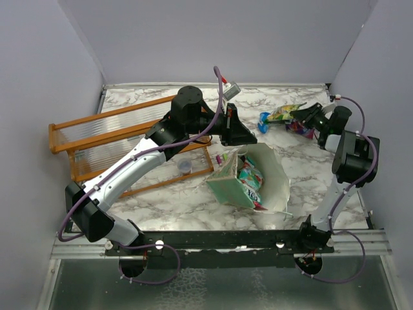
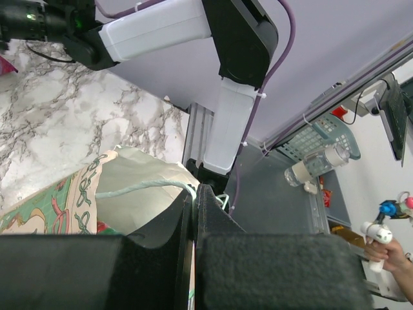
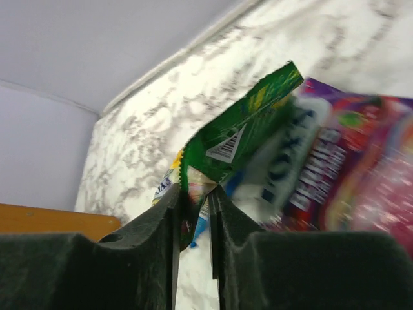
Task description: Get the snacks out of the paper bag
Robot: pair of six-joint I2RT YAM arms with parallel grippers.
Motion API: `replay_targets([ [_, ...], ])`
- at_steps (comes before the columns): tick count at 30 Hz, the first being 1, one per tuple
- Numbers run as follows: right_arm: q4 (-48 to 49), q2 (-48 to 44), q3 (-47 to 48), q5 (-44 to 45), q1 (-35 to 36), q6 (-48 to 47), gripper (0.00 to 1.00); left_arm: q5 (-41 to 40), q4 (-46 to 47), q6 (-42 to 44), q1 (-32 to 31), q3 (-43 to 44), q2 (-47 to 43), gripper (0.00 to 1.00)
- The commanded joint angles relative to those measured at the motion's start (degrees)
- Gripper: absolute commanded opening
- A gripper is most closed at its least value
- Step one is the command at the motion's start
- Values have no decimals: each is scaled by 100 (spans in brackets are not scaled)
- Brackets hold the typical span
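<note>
The mint-green paper bag lies tilted on its side in the middle of the table, its cream mouth facing up and right. Teal-white and red-pink snacks show inside it. My left gripper is shut on the bag's thin string handle at the rim. At the back right lie a blue packet, a green-yellow packet and a purple packet. My right gripper is there, jaws a narrow gap apart with the green-yellow packet's edge between them.
An orange wooden rack stands at the left under my left arm. A small purple cap and a pink marker lie beside it. Grey walls close in the back and both sides.
</note>
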Motion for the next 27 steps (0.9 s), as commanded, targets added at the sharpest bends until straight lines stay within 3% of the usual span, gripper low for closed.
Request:
replay_targets([
  [1,-1085,-641,-216,-138,-417,-603,31,14,201,-62,18,33,-158,0],
  [3,-1512,-1200,-281,-114,-416,-815,46,54,261,-90,5,14,-156,0],
  [7,-2593,-2206,-296,116,-414,-1025,62,48,261,-22,12,-15,-151,0],
  [11,-3318,-3229,-629,5,-338,-1238,63,12,195,53,6,-115,-157,0],
  [17,-3776,-5553,-1472,-251,38,-1541,67,108,119,157,4,-144,-210,0],
  [20,-4583,-6291,-1366,-42,442,-1852,68,83,12,318,2,-69,-218,0],
  [25,-6097,-6821,-854,-424,782,-2397,68,55,119,296,7,-102,-252,0],
  [27,-6689,-7161,-602,-132,1015,-2697,68,60,233,240,2,-145,-260,0],
])
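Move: The green-and-yellow snack packet is still between the right fingers, its middle about 5 cm to the left of that hand and 2 cm below. The purple snack bag lies roughly 5 cm beneath the hand, level and 2 cm to the right; the blue packet is some 12 cm left, level and 6 cm lower. The paper bag stands about 20 cm back and 16 cm left. From the left hand the green-and-yellow packet is some 30 cm ahead, 17 cm right and 30 cm below. The green-and-yellow packet is let go as the right fingers, already parting, open wide; the hand first slips back and right a few centimetres, then pulls clear back and up, about 20 cm each, swinging left towards the paper bag while the wrist rolls and turns slightly counter-clockwise. The left hand keeps its pinch on the bag's handle, sinking about 1 cm. ##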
